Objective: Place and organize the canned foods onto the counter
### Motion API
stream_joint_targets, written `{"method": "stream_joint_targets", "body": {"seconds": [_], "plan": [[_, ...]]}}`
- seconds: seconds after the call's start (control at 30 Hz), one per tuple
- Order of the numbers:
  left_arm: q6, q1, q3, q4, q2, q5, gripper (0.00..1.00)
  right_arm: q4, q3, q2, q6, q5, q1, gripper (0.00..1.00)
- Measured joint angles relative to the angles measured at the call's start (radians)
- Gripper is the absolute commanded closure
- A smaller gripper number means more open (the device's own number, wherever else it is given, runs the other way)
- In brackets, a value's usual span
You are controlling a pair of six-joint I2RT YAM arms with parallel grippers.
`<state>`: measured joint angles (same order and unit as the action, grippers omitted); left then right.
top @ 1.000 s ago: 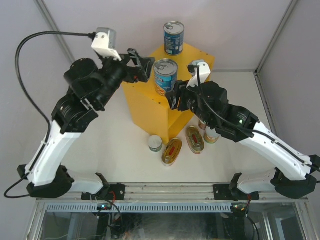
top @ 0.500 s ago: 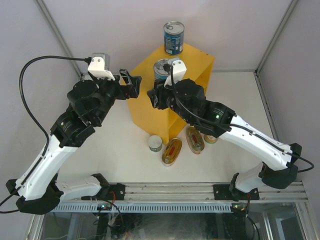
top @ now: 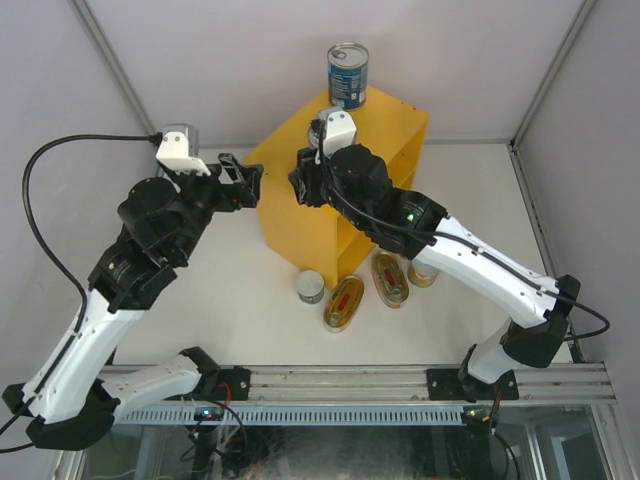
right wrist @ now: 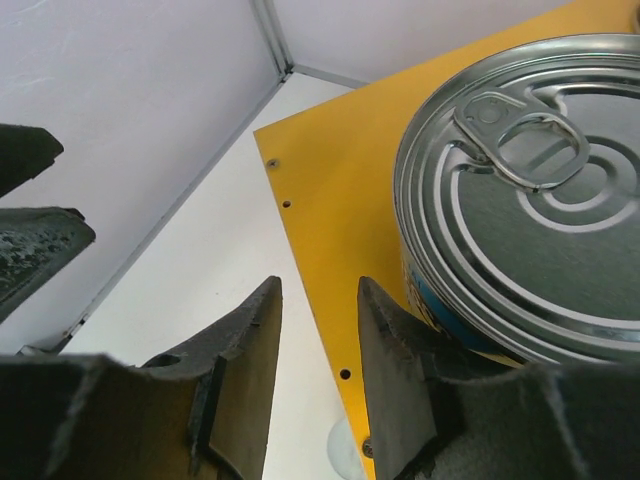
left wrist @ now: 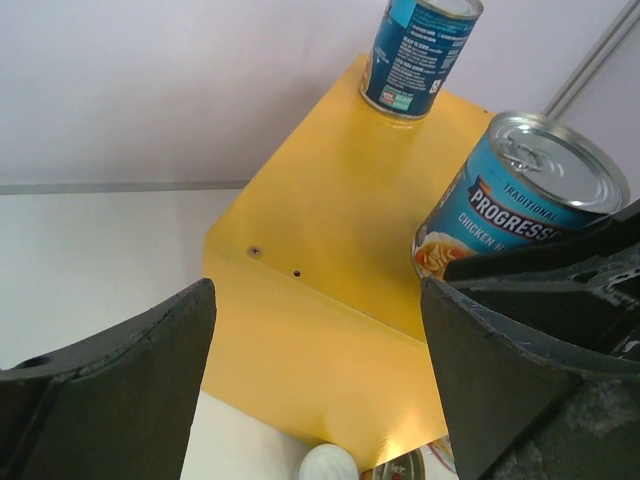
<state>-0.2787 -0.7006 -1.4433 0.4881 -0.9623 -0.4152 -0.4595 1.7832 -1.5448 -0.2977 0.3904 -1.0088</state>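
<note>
The counter (top: 300, 225) is a yellow box in mid-table. One tall blue can (top: 348, 75) stands on its far corner. A second blue can (left wrist: 520, 195) stands on the near part of the top, hidden under my right arm in the top view. My left gripper (top: 250, 183) hangs open just left of the counter, holding nothing (left wrist: 315, 330). My right gripper (top: 303, 187) hovers over the counter's left edge beside that second can (right wrist: 530, 190), jaws narrowly open and empty (right wrist: 318, 300). On the table lie a small can (top: 311, 287) and two oval tins (top: 343, 303) (top: 390, 279).
Another short can (top: 422, 272) sits partly under my right forearm beside the counter. White walls with metal corner posts close in the back and sides. The arm bases and a metal rail (top: 340, 385) line the near edge.
My right wrist has swung left across the counter top, covering the near blue can, and its jaws have narrowed. My left arm has drawn back to the left, away from that can.
</note>
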Motion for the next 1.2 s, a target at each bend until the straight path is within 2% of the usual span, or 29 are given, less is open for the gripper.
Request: {"method": "stream_joint_targets", "body": {"seconds": [0.2, 0.7, 0.87, 1.07, 1.2], "plan": [[0.001, 0.011, 0.029, -0.002, 0.0, 0.026, 0.14, -0.002, 0.0, 0.0, 0.029, -0.05, 0.04, 0.63], [0.0, 0.023, 0.057, -0.019, -0.013, 0.059, 0.14, 0.027, -0.076, 0.001, 0.066, -0.164, 0.23, 0.62], [0.0, 0.023, 0.057, -0.024, -0.018, 0.062, 0.14, 0.055, -0.066, -0.003, 0.068, -0.164, 0.23, 0.62], [0.0, 0.026, 0.057, -0.03, -0.02, 0.072, 0.14, 0.069, 0.057, -0.079, 0.078, -0.146, 0.208, 0.62], [0.001, 0.031, 0.063, -0.032, -0.016, 0.078, 0.13, 0.069, 0.065, -0.1, 0.077, -0.134, 0.213, 0.61]]}}
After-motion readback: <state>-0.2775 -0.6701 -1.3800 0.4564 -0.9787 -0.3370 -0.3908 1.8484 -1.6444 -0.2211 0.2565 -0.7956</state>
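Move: The chicken noodle can stands on the shelf's top against the outer side of my partly open right fingers, its middle about 5 cm ahead, 5 cm to the right and 2 cm up. The blue can is some 18 cm ahead of my right hand, 6 cm right and 2 cm up; the shelf top's middle is 8 cm ahead, 8 cm right, 4 cm down. From my left hand the chicken noodle can is about 9 cm ahead, 15 cm right and a little below. With my right hand's fingers staying part open, I push the chicken noodle can with their right-hand side, forward and to the right across the shelf top towards the blue can, about 8 cm forward overall. I dip some 3 cm as I go, then rise again and ease a little back to the left while still creeping forward. My empty left hand sinks a couple of centimetres beside the shelf. ##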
